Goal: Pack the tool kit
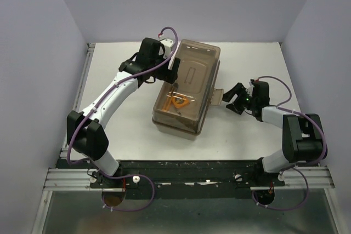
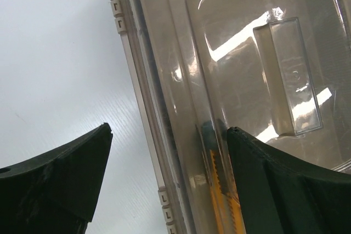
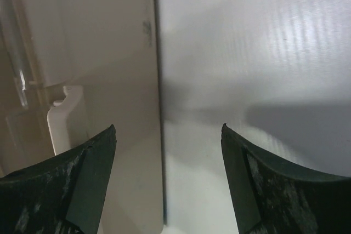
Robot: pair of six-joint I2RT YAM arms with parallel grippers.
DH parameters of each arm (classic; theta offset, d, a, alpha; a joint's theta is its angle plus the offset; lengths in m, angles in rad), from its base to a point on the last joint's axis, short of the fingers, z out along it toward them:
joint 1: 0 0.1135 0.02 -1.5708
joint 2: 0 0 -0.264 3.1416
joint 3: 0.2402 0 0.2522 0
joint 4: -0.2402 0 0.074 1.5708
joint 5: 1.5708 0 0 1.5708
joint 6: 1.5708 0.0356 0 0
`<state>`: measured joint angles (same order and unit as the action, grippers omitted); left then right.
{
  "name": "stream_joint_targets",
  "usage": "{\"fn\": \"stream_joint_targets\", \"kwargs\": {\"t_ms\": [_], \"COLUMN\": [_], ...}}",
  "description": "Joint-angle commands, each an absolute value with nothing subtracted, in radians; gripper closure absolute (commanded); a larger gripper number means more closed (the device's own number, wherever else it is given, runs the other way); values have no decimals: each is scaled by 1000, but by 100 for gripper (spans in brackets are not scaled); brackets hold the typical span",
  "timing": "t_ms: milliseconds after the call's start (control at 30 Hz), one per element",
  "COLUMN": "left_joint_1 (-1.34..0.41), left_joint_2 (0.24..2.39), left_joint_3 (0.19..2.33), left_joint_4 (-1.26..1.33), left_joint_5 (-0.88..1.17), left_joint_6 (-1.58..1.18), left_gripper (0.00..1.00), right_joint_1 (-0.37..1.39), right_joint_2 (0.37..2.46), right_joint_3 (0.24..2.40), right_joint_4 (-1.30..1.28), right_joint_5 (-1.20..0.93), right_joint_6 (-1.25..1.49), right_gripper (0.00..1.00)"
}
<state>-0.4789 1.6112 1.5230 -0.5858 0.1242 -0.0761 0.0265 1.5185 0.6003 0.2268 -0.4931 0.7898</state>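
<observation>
The tool kit [image 1: 186, 89] is a beige box with its smoky brown lid [image 2: 247, 53] down, lying mid-table. Orange-and-black tools [image 1: 178, 102] show through the lid, and one orange tool [image 2: 219, 201] appears in the left wrist view. My left gripper [image 1: 170, 72] is at the box's far left edge, open, with its jaws [image 2: 170, 130] astride the lid's rim and nothing pinched. The beige latch flap [image 1: 218, 96] sticks out from the box's right side. My right gripper [image 1: 233, 101] hovers open beside that flap [image 3: 109, 53], its jaws [image 3: 167, 127] over the flap's edge and holding nothing.
The white table [image 1: 247, 64] has lilac walls on three sides. A metal rail [image 1: 85, 75] runs along its left edge. Both arm bases sit on the black bar [image 1: 186, 176] at the near edge.
</observation>
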Motion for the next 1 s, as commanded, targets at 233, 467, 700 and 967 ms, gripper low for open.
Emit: {"fn": "stream_joint_targets", "kwargs": {"t_ms": [233,467,700,967], "left_joint_1": [-451,-451,-449,-449], "left_joint_2": [1631,1635,1631,1628], "left_joint_3": [1453,1451,1450,1445], "left_joint_4": [-580,-583,-583,-583], "left_joint_5": [155,160,146,143], "left_joint_6": [-69,-69,-63,-60], "left_gripper": [3,3,4,4], "right_joint_1": [43,57,60,63], "right_joint_2": [1442,1427,1391,1361], "right_joint_3": [540,512,488,473], "right_joint_4": [347,426,491,535], "right_joint_5": [-603,-626,-635,-626], "right_joint_6": [899,960,1012,1034], "right_gripper": [16,17,17,17]}}
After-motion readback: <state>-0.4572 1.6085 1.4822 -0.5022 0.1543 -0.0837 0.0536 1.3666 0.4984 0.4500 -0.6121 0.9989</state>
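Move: Out to the right of the box, the right hand has the box's open latch about 6 cm to its left, 2 cm back and some 4 cm above. The middle of the lid is roughly 19 cm left of this hand, 4 cm farther out and 12 cm higher. For the left hand, at the lid's left edge, the lid's middle lies 6 cm right, 3 cm back and 2 cm below; the latch is about 19 cm right, 10 cm back and 12 cm down. Rising about 6 cm beside the box wall, the right hand also works some 3 cm left towards the latch, its open fingers bringing the flap up from below while the hand rolls its left side up by some 15 degrees. The left hand, fingers still open, stays against the lid's left edge with only a centimetre of early forward drift. ##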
